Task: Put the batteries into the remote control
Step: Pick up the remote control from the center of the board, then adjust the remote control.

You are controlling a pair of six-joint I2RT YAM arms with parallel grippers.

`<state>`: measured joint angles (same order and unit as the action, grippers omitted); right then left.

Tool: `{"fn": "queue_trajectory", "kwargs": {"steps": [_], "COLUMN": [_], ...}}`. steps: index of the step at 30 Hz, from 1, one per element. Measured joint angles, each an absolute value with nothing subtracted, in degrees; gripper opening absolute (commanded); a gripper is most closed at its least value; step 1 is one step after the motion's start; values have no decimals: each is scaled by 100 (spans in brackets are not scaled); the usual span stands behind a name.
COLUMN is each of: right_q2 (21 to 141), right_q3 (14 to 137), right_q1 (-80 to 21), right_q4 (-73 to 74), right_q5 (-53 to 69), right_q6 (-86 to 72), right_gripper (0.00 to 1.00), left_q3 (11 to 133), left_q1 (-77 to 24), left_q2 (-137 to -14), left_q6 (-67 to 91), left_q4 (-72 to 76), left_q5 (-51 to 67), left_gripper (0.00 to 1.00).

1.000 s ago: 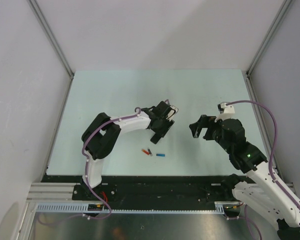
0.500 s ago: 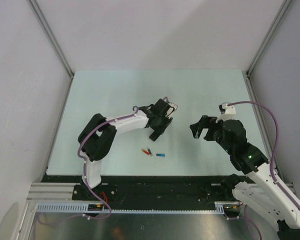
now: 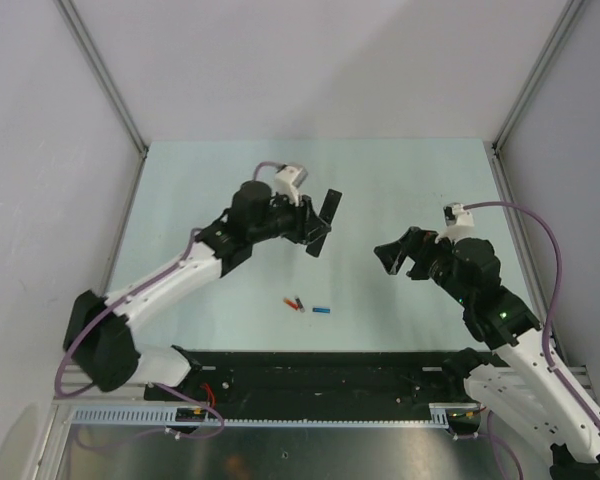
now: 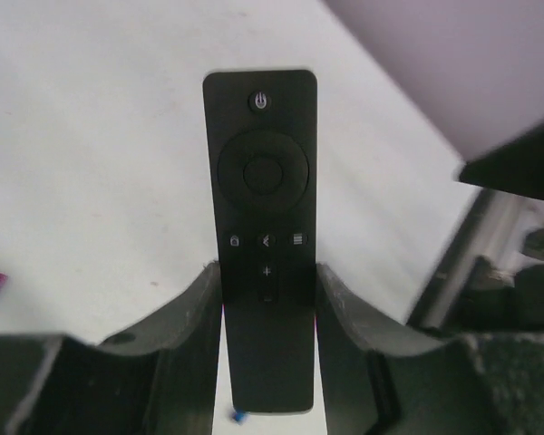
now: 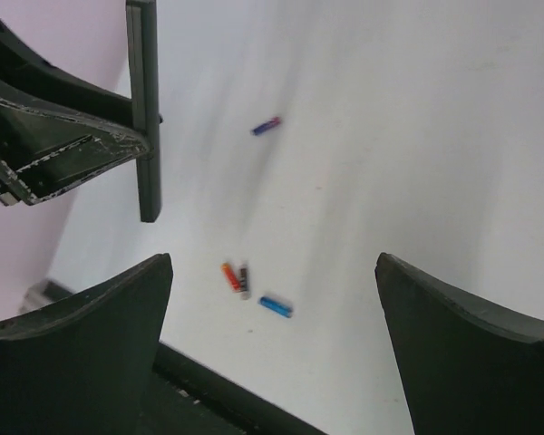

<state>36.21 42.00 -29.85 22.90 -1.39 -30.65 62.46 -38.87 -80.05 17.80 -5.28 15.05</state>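
The remote control (image 3: 329, 204) is a slim black bar held up off the table, with my left gripper (image 3: 316, 228) shut on its lower half. In the left wrist view its button face (image 4: 261, 172) points at the camera, between the two fingers (image 4: 195, 304). On the table near the front lie a red-orange battery (image 5: 229, 276), a dark one (image 5: 244, 279) touching it and a blue one (image 5: 275, 306). Another bluish battery (image 5: 266, 126) lies farther back. My right gripper (image 3: 395, 257) hangs open to the right of the remote, with nothing between its fingers.
The pale table (image 3: 210, 180) is walled by white panels, with metal posts (image 3: 100, 75) at the back corners. A black base rail (image 3: 310, 370) runs along the near edge.
My left gripper has closed on the remote, lifted it off the table and carried it up and toward the back as the arm stretched out. The right arm has hardly moved.
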Motion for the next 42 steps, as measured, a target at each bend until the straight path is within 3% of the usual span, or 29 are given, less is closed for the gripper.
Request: {"fn": "queue_trajectory", "kwargs": {"steps": [11, 24, 42], "right_q2": [3931, 4672, 5319], "right_q3": [3911, 3621, 3618], "right_q1": [-2864, -3297, -3719], "right_q4": [416, -1396, -2508], "right_q5": [2268, 3350, 3041], "right_q6": [-3793, -4491, -4565], "right_gripper": [100, 100, 97], "left_q3": [4075, 3820, 3706], "left_q1": [-3463, -3463, -3616], "left_q2": [-6862, -6764, -7129], "left_q6": [4351, 6053, 6451], "left_q4": [3264, 6001, 6549], "left_q5": [3378, 3553, 3446], "left_gripper": [0, 0, 0]}}
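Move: The left gripper already holds the remote control about 20 cm over the board. From it the open right gripper is some 17 cm to the right, 7 cm back and about 2 cm higher. From the right gripper the remote's middle lies about 16 cm left and 8 cm ahead, roughly level; down on the board, some 24 cm lower, the blue battery is 18 cm left and 4 cm back, the orange battery 26 cm left and 2 cm back. Keep the left grip on the remote and raise it about 14 cm while drawing back some 10 cm, rolling the wrist about 50 degrees so the remote stands on edge, back to the right gripper. Meanwhile bring the right gripper, wide open, about 14 cm left, rising and easing back a little, swinging its fingers counter-clockwise to the remote's near, battery-cover end. ##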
